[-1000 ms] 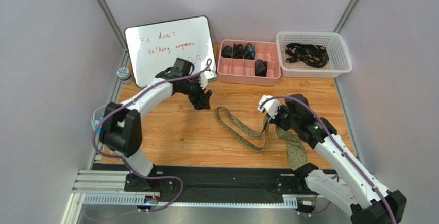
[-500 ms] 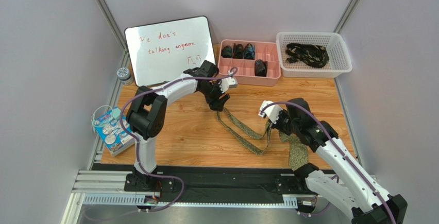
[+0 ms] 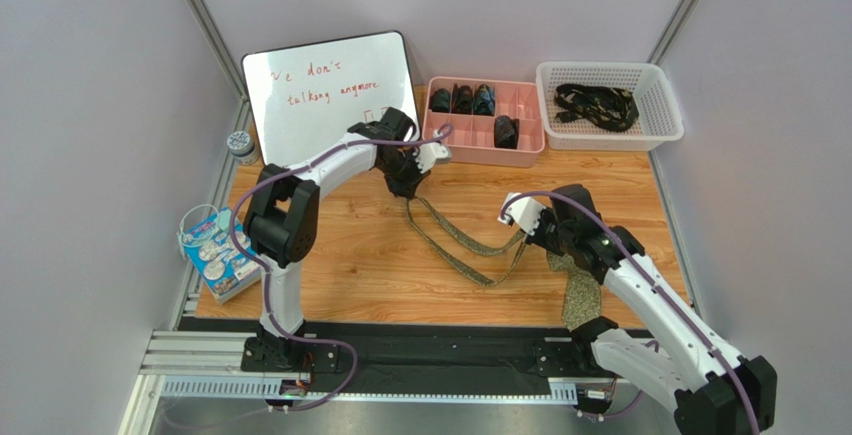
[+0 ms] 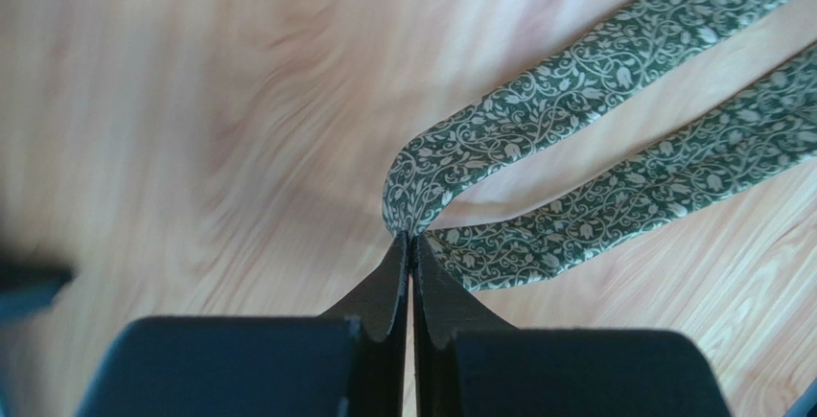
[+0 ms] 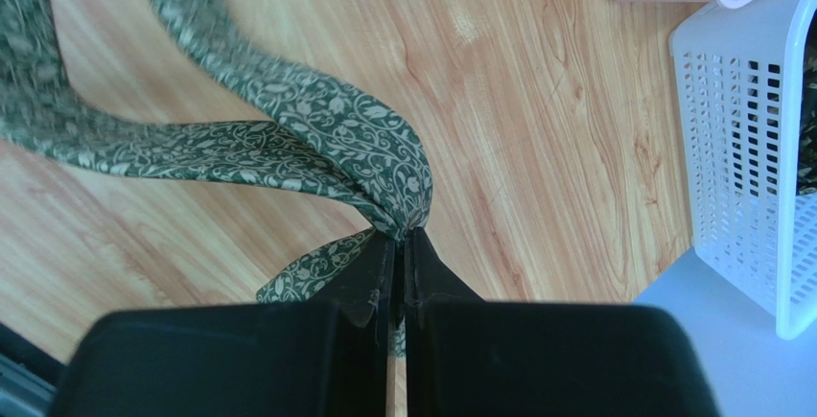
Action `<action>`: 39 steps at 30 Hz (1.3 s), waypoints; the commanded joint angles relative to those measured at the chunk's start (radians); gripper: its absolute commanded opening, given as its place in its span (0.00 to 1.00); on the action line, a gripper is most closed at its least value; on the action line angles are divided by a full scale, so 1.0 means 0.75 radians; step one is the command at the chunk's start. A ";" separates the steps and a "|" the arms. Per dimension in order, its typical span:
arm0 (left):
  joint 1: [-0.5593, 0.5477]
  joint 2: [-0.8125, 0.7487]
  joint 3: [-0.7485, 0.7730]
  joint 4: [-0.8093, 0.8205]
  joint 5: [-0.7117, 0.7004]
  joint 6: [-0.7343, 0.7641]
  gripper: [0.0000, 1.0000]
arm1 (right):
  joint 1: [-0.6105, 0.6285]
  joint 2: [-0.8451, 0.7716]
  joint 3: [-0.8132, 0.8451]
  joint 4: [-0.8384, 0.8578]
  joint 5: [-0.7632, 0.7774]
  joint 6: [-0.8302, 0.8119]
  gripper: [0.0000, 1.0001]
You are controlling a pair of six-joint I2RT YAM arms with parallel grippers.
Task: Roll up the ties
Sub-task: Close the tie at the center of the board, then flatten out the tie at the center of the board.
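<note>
An olive-green tie [image 3: 578, 295] with a pale vine pattern lies doubled on the wooden table, its wide end near the front right. At the back of the table my left gripper [image 3: 408, 193] is shut on the tie's folded bend. The left wrist view shows the tips of this gripper [image 4: 410, 237] pinching that fold of the tie [image 4: 537, 110], with two strands running off to the right. My right gripper [image 3: 533, 238] is shut on another bunched part of the tie [image 5: 316, 120], and its tips [image 5: 403, 235] are closed around the cloth. Black patterned ties [image 3: 598, 103] lie in the white basket.
A white basket [image 3: 612, 136] stands at the back right and shows too in the right wrist view [image 5: 738, 149]. Beside it is a pink compartment tray [image 3: 470, 149] holding dark rolls. A whiteboard [image 3: 330, 95] leans at the back left. A blue packet [image 3: 212, 250] lies at the left edge.
My left arm swung right to the tie's far bend, shut on it and drew it slightly back and left. The right gripper kept its hold and barely moved.
</note>
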 commanded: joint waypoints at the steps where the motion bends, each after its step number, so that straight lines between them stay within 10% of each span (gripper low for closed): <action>1: 0.153 -0.230 0.018 -0.022 -0.003 0.064 0.00 | -0.025 0.118 0.167 0.103 -0.033 -0.023 0.00; 11: 0.335 -0.745 -0.677 0.115 -0.056 0.497 0.00 | 0.296 0.312 0.092 -0.004 -0.228 0.073 0.02; 19: 0.443 -0.954 -1.029 0.117 -0.026 0.829 0.07 | 0.440 0.367 0.177 -0.343 -0.277 0.011 0.80; 30: 0.515 -0.965 -0.886 -0.153 0.120 0.813 0.51 | -0.339 0.427 0.361 -0.836 -0.412 -0.321 0.94; 39: 0.515 -0.734 -0.768 -0.216 0.103 0.737 0.76 | -0.467 0.443 0.143 -0.681 -0.255 -0.445 0.93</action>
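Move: The left fingers grip the tie's loop; its laying spot on bare wood lies about 10 cm back, 18 cm left and 2 cm down. The blue box is 12 cm back and 38 cm left; the pink tray 16 cm ahead and 16 cm right. The right hand holds the tie's gathered middle, bound for a front-table spot 7 cm back, 8 cm left and 6 cm down; the tie's wide end lies 11 cm back and 9 cm right of this hand. Still pinching the loop, the left hand carries it some 18 cm left, first rising about 8 cm, then drawing back and down to the table, where its fingers open and let go. The right hand brings its part back, left and down to the front of the table, opens wide and releases, then sweeps about 13 cm right towards the wide end, fingers tipping some 40 degrees to point down. ##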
